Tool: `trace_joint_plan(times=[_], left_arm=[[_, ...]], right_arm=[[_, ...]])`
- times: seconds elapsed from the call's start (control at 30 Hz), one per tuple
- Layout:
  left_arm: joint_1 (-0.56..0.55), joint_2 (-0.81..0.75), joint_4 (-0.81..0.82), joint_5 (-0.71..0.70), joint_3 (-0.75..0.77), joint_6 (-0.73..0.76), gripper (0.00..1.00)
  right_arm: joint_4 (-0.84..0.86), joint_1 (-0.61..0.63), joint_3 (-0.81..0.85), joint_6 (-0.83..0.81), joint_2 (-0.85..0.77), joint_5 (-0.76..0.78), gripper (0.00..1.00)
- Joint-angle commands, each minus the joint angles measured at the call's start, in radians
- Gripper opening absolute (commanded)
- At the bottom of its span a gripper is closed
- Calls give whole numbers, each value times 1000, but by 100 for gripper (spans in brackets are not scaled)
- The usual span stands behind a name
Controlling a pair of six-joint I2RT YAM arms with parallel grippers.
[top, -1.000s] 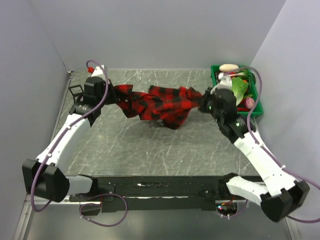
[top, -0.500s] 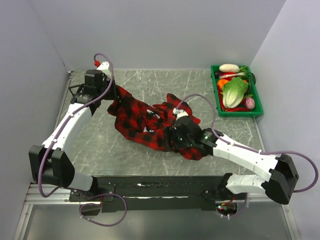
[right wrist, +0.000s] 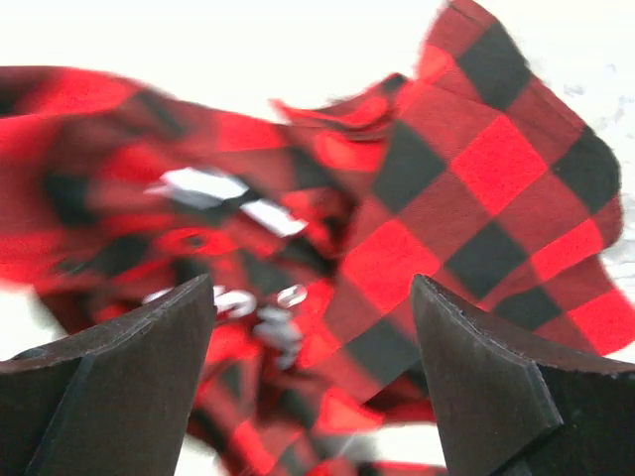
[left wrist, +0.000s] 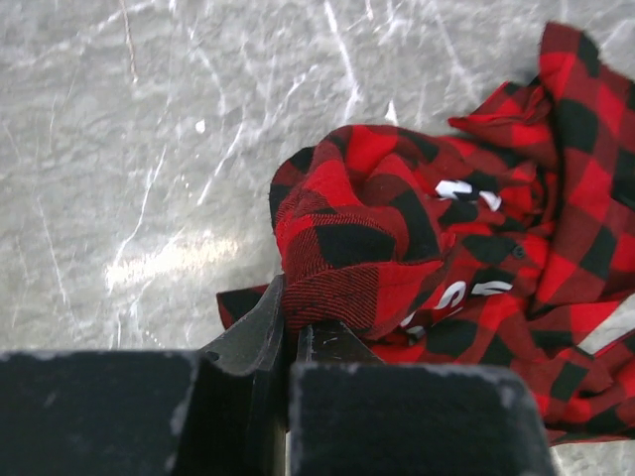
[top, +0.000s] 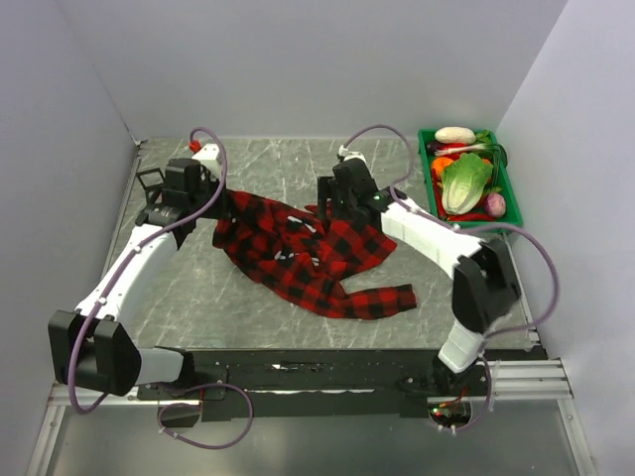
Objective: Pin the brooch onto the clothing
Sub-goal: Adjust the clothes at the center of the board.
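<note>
The clothing [top: 303,253], a red-and-black plaid shirt with white letters, lies crumpled in the middle of the table, one sleeve trailing toward the front right. My left gripper [top: 219,211] is shut on a fold at its left edge; in the left wrist view that fold [left wrist: 347,268] is pinched between the jaws [left wrist: 296,322]. My right gripper [top: 328,205] hovers open over the shirt's far right part, and the right wrist view shows blurred plaid [right wrist: 397,218] between its spread fingers [right wrist: 313,288], which hold nothing. I cannot make out the brooch in any view.
A small black wire-frame cube [top: 149,181] stands at the far left by the wall. A green tray [top: 476,227] of vegetables sits at the far right corner. Grey walls close in the left, back and right sides.
My right gripper let go of the shirt, opened wide and swung from the front middle to the far middle. The shirt dropped from a stretched hold and lies crumpled. The left grip stayed shut.
</note>
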Motion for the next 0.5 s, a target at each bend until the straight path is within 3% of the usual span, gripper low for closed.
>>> trace_joint_plan(times=[0.0,0.23,0.27,0.3,0.37,0.4,0.47], left_arm=[[3,-26,27,-36,-4,6,1],[2,-7,28,-67,2,6,1],[3,-6,28,-75,8,6,1],[5,-4,30,-82,16,4,1],[8,10,28,-96,56,4,1],[8,17,16,-98,77,6,1],[14,54,2,-95,155,6,1]], right_arm=[[-65,-23,100,-45,101,93,87],[-138,-26,156,8,244,88,80],[-144,-27,148,28,242,94,74],[-145,-28,116,35,233,110,57],[-135,-30,72,47,183,124,43],[-135,-31,29,51,160,136,28],[-157,-30,-11,62,89,147,18]])
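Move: The shirt fold that the open right hand goes for lies about 10 cm below it, 3 cm to its right and 1 cm ahead. The upper white letters are some 5 cm left and 2 cm ahead of that hand, the lower ones about 9 cm left and 5 cm back, both roughly 10 cm below. From the left hand, gripping the shirt's other end, that fold is some 22 cm right, 2 cm ahead and 14 cm lower. Right hand sinks about 9 cm, drifting right, and closes around the shirt fold; left keeps its grip. ##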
